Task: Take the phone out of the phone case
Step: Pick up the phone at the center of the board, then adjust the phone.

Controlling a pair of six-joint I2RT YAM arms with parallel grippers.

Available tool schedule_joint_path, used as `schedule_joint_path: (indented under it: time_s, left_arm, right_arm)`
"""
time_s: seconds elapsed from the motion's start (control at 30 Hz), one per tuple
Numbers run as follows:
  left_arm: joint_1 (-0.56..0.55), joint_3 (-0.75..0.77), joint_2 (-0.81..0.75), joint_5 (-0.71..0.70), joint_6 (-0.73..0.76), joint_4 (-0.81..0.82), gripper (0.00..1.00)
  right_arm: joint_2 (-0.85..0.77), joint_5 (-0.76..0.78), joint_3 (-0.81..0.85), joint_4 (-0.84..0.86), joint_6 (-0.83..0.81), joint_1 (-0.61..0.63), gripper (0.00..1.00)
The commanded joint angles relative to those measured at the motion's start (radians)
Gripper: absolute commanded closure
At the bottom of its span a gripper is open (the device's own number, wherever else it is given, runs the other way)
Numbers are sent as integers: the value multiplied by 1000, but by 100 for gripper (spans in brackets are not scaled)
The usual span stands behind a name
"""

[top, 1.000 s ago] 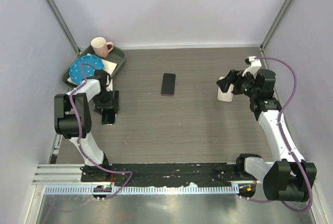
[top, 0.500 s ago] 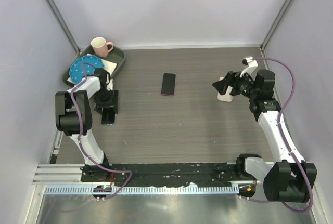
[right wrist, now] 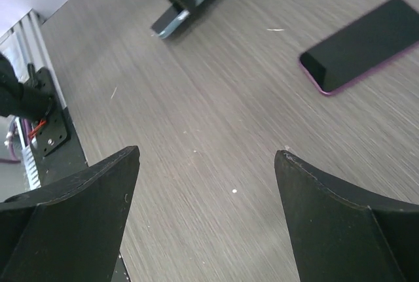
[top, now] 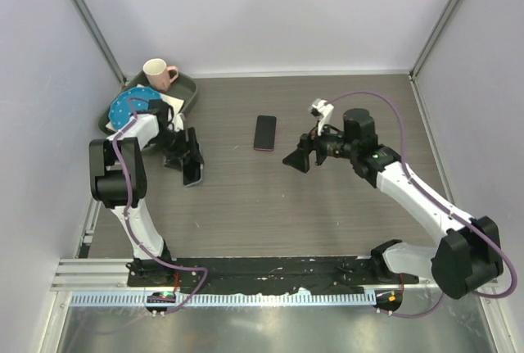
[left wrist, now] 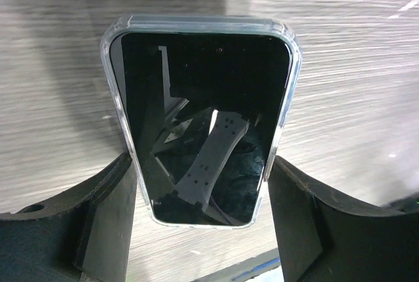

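Observation:
A black-screened phone in a clear phone case [left wrist: 203,125] sits between the fingers of my left gripper [left wrist: 203,161], whose jaws are shut against its two long edges. From above, that gripper [top: 191,165] and the cased phone [top: 193,176] are at the left of the table, with the phone tilted. My right gripper [top: 296,156] hovers near the table's middle, open with only bare table between its fingers [right wrist: 208,153]. A second dark phone with a purple-edged case [top: 264,133] lies flat at the centre, also seen in the right wrist view [right wrist: 363,43].
A green tray [top: 187,95] at the back left holds a pink mug [top: 158,73] and a blue plate [top: 131,107]. A black rail [top: 246,267] runs along the near edge. Walls close in on both sides.
My left gripper has closed on the cased phone and carried it to the right. The right arm has swung left from the right side to the middle of the table, jaws still open.

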Motion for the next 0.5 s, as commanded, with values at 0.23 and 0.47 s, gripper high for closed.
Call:
schedule_joint_path:
  time_s: [0.23, 0.47]
  left_arm:
    - [-38, 33, -48, 406, -343, 313, 100]
    - [-103, -1, -73, 495, -517, 510, 100]
  right_arm:
    - [260, 123, 173, 211, -8, 169, 11]
    - [424, 222, 318, 226, 17, 256, 11]
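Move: The phone in its clear case is already between the left fingers; from the right hand it lies about 32 cm left, 6 cm ahead and 18 cm lower. The open right gripper it is being brought to is thus 32 cm right of the left hand, 6 cm nearer the base and 18 cm higher. The dark phone on the board lies some 17 cm ahead and 23 cm right of the left hand; from the right hand, 23 cm ahead, 9 cm left and 20 cm below. The tray stands about 24 cm ahead and 19 cm left of the left hand. The clear-cased phone, still pinched by its long edges, is carried by the left hand about 9 cm right towards the right gripper, forward and up roughly 5 cm each, while the wrist rolls some 25 degrees so its fingertips swing out to the right. Wide open, the right hand comes to meet it, some 9 cm left, also easing forward and slightly down, without touching it yet. ##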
